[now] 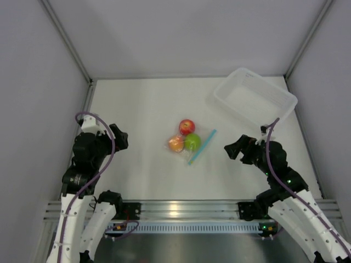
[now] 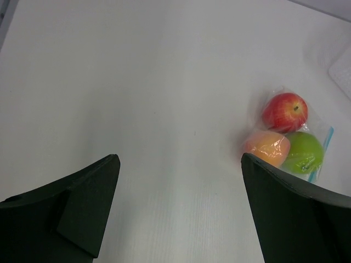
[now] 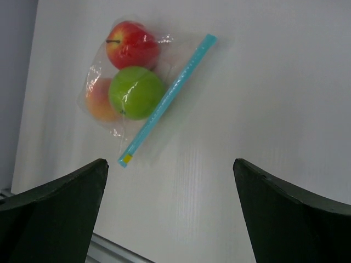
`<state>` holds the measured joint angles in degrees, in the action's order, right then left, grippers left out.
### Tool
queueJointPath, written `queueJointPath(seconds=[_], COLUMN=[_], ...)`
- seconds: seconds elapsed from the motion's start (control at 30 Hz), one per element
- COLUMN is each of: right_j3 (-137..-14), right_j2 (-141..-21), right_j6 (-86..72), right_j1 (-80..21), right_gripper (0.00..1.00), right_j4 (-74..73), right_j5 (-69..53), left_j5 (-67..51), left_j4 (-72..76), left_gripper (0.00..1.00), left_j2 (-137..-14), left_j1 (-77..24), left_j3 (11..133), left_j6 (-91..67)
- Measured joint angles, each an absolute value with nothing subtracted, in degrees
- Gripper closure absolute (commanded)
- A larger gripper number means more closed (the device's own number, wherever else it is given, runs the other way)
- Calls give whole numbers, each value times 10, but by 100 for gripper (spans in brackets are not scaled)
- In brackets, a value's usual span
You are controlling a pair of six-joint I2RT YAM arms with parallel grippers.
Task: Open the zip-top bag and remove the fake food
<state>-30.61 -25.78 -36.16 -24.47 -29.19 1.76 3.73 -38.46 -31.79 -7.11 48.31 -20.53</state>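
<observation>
The zip-top bag (image 1: pixel 185 137) lies flat mid-table, its blue zip strip (image 1: pixel 202 147) along the right edge and shut as far as I can see. Inside sits the fake food: a red fruit (image 1: pixel 187 126), a green one (image 1: pixel 192 142) and an orange one (image 1: pixel 176 143). My left gripper (image 1: pixel 122 138) hovers well left of the bag, open and empty. My right gripper (image 1: pixel 235 148) is open and empty, a short way right of the strip. The left wrist view shows the bag (image 2: pixel 285 137) beyond the right finger of the left gripper (image 2: pixel 179 159). In the right wrist view the strip (image 3: pixel 169 98) lies ahead of the right gripper (image 3: pixel 169 161).
A translucent white bin (image 1: pixel 255 98) stands tilted at the back right corner, and its edge (image 2: pixel 343 71) shows in the left wrist view. Grey walls close in the table on three sides. A metal rail (image 1: pixel 181 208) runs along the near edge.
</observation>
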Motion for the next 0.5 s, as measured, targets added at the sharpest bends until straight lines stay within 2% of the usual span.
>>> queueJointPath(seconds=[0.17, 0.5], right_j3=[-228, -194], right_j2=[-315, -504], right_j6=[-414, -479], right_j1=[-245, -245], right_gripper=[1, 1], right_j4=[-183, 22], right_j5=[-42, -78], left_j5=[34, 20], left_j4=[-384, -381], left_gripper=[2, 2], left_j2=[-324, -333], left_j1=[-71, -71], left_j3=[483, 483], left_j6=[-206, -206])
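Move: The blue zip of the bag has its middle about 7 cm ahead of the right hand, 11 cm to its left and 16 cm below. From that hand the green apple is some 9 cm ahead and 16 left, the red apple 16 ahead and 18 left, and the orange fruit 8 ahead and 23 left. From the left hand, the zip lies roughly 5 cm ahead, 32 cm right and 24 cm below. Wide open, the right hand sinks about 7.5 cm, going 5.5 left and 4 forward towards the zip, tipping down. ##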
